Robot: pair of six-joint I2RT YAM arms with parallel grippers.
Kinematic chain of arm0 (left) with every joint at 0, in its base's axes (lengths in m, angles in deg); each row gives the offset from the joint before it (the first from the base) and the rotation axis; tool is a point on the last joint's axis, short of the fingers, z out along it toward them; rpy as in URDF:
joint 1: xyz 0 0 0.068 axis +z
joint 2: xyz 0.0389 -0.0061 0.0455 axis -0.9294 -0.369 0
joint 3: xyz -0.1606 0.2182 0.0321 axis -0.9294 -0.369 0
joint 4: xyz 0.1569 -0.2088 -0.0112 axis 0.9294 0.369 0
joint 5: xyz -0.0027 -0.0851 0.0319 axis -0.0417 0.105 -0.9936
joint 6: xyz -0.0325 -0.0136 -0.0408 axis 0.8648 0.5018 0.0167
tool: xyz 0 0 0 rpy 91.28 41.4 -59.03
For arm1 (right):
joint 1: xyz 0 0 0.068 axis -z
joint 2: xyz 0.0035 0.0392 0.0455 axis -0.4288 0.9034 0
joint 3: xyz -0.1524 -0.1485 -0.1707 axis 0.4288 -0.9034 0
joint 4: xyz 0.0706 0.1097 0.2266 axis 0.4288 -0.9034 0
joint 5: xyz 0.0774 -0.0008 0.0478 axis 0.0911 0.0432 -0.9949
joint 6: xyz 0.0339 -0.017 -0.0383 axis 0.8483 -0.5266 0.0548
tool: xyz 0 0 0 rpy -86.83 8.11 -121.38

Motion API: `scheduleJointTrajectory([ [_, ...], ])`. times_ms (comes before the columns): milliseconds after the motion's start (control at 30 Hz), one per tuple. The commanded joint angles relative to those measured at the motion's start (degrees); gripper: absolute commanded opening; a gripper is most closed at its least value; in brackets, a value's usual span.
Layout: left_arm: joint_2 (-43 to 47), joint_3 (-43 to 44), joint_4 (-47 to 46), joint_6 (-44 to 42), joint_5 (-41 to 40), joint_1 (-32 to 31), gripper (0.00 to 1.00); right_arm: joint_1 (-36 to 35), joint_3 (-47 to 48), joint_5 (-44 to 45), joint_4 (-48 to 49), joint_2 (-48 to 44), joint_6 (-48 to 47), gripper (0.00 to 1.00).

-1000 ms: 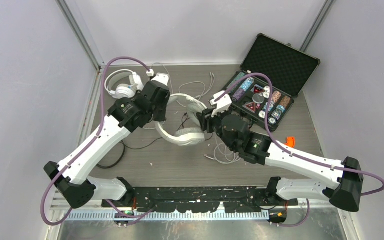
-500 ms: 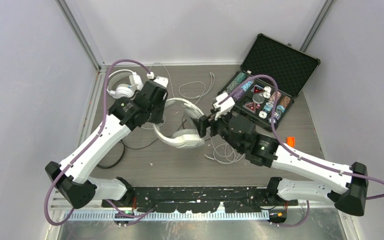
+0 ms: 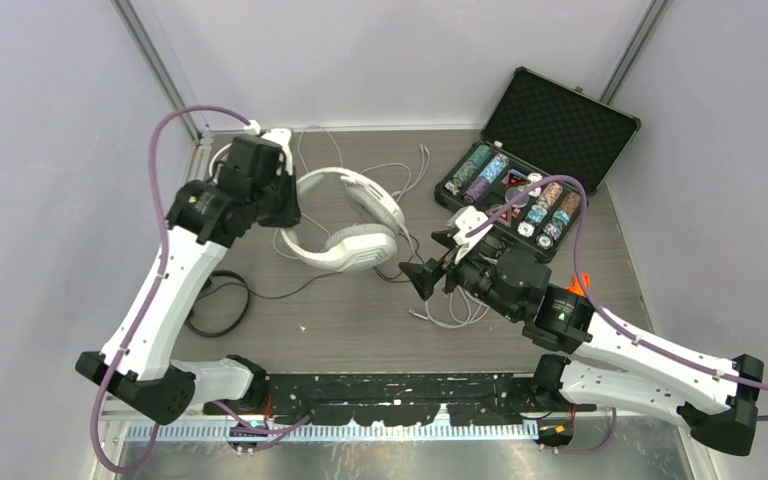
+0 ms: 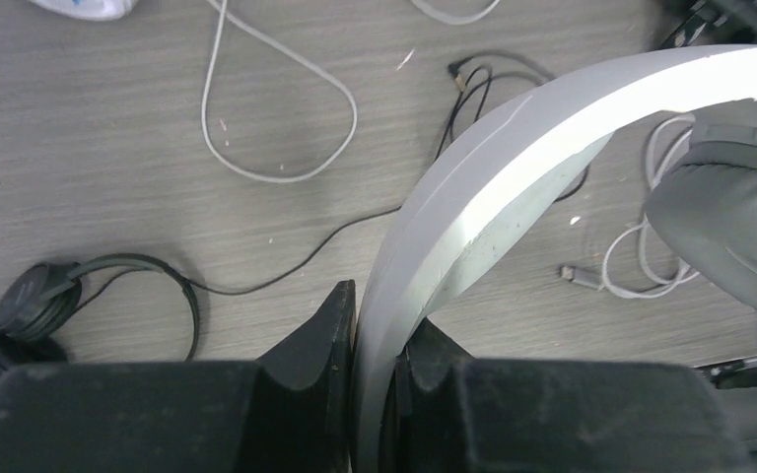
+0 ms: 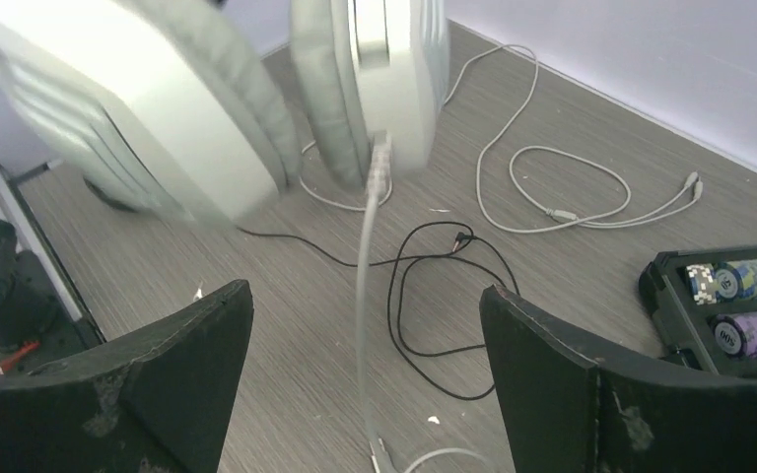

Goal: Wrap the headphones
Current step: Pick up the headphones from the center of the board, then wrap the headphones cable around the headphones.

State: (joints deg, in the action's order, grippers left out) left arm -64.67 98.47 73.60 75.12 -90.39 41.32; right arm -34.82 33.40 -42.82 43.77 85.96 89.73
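My left gripper [image 3: 285, 212] [image 4: 379, 305] is shut on the band of a large white headset [image 3: 358, 192] [image 4: 513, 148], which hangs above the table's back left. Its padded cups [image 5: 158, 108] fill the top of the right wrist view. A thin white cable [image 5: 365, 256] drops from one cup and passes between the fingers of my right gripper [image 3: 428, 272] [image 5: 365, 291], which is open and touches nothing. A small black headset [image 3: 215, 305] [image 4: 30, 305] lies at the left with its black cable [image 5: 424, 296] trailing across the table. The left arm hides most of the back-left corner.
An open black case of poker chips [image 3: 550, 130] stands at the back right. Loose white cables [image 3: 400, 175] lie behind the headset, and a tangle of white cable [image 3: 450, 305] lies under my right gripper. A small orange item [image 3: 580, 283] sits by the right arm.
My right gripper let go of the ear cup, opened wide and drew back to the near right. My left arm carried the white headset left and toward the back.
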Motion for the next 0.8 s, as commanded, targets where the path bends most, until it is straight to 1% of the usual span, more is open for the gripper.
scheduleJointTrajectory([
  [0, 1.0, 11.4, 3.1, 2.2, 5.2, 1.3, 0.00, 1.3, 4.9, -5.3, -2.5, 2.0, -6.0, 0.89],
  [67, 0.4, 13.8, 4.9, 2.7, 6.5, 1.7, 0.00, 1.9, 5.8, -7.1, -3.7, 2.3, -6.5, 0.89],
  [233, 0.4, 18.2, 7.1, 3.0, 8.5, 2.7, 0.00, 3.4, 5.0, -13.4, -2.8, 1.2, -5.2, 0.88],
  [333, 0.2, 20.5, 8.1, 3.3, 13.4, 3.4, 0.00, 4.2, 4.6, -17.1, -2.4, 1.7, -4.0, 0.85],
  [400, 0.3, 21.9, 8.5, 3.8, 15.3, 3.8, 0.00, 5.0, 3.8, -19.2, -1.1, 1.7, -3.1, 0.82],
  [467, 0.4, 22.7, 8.8, 4.8, 16.5, 4.4, 0.00, 5.6, 2.2, -20.9, 0.3, 1.4, -0.5, 0.76],
  [600, 0.6, 23.2, 8.0, 7.3, 20.9, 5.8, 0.00, 5.7, -4.0, -22.5, 8.8, 0.0, 4.8, 0.64],
  [667, 0.7, 23.0, 6.7, 8.7, 23.9, 6.5, 0.00, 5.7, -6.4, -23.6, 12.7, 0.1, 7.4, 0.60],
  [767, 1.0, 23.0, 5.1, 10.7, 28.1, 8.0, 0.00, 5.7, -7.4, -24.4, 13.5, 0.6, 8.7, 0.57],
])
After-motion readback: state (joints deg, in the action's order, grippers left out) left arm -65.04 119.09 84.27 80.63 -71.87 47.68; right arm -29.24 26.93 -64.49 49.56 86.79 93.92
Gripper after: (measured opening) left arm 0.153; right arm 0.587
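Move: The left gripper already holds the white headphones by the band; their middle is about 8 cm to its right and 2 cm back, roughly level. The black cable tangle lies 15 cm right, 2 cm back and some 25 cm below that gripper. From the open right gripper, the headphones' hanging white cable is about 4 cm ahead and 3 cm left, slightly below; the headphones' middle is 11 cm left and 5 cm ahead, about level. The white cable coil lies 9 cm right, 4 cm back and about 25 cm below it. Lift the headphones about 10 cm with the left gripper, most of it early, keeping the pinch on the band while easing back a little and rolling its left side down some 20 degrees. Bring the right gripper back and left, swinging it about 15 degrees counter-clockwise, then dip it late as its fingers close partway beside the hanging cable. ##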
